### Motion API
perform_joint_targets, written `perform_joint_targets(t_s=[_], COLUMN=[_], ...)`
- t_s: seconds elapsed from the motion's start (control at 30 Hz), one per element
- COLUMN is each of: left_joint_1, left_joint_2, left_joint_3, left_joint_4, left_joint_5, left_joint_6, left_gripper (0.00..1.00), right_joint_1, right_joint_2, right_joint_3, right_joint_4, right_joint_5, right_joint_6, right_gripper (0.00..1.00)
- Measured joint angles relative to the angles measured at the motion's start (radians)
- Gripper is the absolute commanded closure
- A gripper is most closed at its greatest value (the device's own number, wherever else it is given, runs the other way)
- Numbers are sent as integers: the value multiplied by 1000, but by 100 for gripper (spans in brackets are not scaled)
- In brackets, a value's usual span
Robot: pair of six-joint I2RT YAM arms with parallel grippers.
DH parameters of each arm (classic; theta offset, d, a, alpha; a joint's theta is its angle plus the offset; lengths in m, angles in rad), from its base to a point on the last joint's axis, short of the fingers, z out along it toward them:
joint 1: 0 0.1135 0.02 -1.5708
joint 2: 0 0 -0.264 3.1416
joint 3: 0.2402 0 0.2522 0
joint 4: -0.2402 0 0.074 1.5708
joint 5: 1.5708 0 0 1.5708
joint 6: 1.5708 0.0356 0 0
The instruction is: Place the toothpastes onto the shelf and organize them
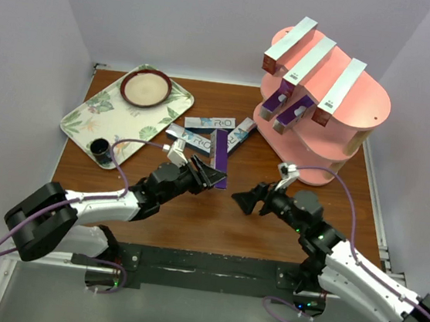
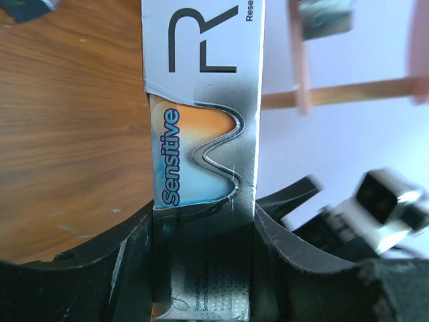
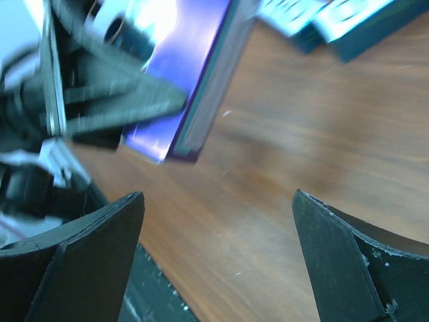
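My left gripper (image 1: pixel 210 177) is shut on one toothpaste (image 1: pixel 219 155), a silver and purple box held roughly level, lengthwise front to back, above the table's middle. In the left wrist view this box (image 2: pixel 201 134), printed "Sensitive", is clamped between both fingers (image 2: pixel 127 261). My right gripper (image 1: pixel 244 199) hangs open and empty just right of it. Through the right wrist view the purple box (image 3: pixel 194 80) shows up and left of the open gripper (image 3: pixel 218 201). Three more toothpastes (image 1: pixel 210 122) lie behind on the table. The pink shelf (image 1: pixel 361 108) at the back right carries several boxes (image 1: pixel 308 59) on its top and middle tiers.
A leaf-patterned tray (image 1: pixel 96 112) lies at the back left with a shallow bowl (image 1: pixel 146 89) on it and a small dark cup (image 1: pixel 100 149) at its near corner. White walls close in on the table on three sides.
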Motion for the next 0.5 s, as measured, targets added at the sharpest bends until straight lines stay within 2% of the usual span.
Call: perform_joint_targets(t_s=[0.23, 0.5], left_joint_1=[0, -17], left_joint_2=[12, 35], left_joint_3=[-3, -3], left_joint_4=[106, 145], left_joint_5=[-18, -37], left_joint_6=[-149, -213], left_gripper=[48, 48], right_joint_1=[196, 358], right_joint_2=[154, 305], right_joint_3=[16, 111], right_joint_4=[135, 248], right_joint_5=[188, 405], right_joint_6=[-48, -158], right_gripper=[5, 5])
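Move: The left hand already grips the toothpaste near its near end, its middle about 5 cm ahead and 2 cm above the grip. From the open right hand that middle lies some 8 cm ahead, 8 cm left and 2 cm up. Two toothpastes lie on the table about 15 cm below the right hand: the slanted box 18 cm ahead and 1 cm left, the crosswise box 20 cm ahead and 12 cm left. The open right hand goes 6 cm left towards the toothpaste's near end; the left raises it 3 cm. ##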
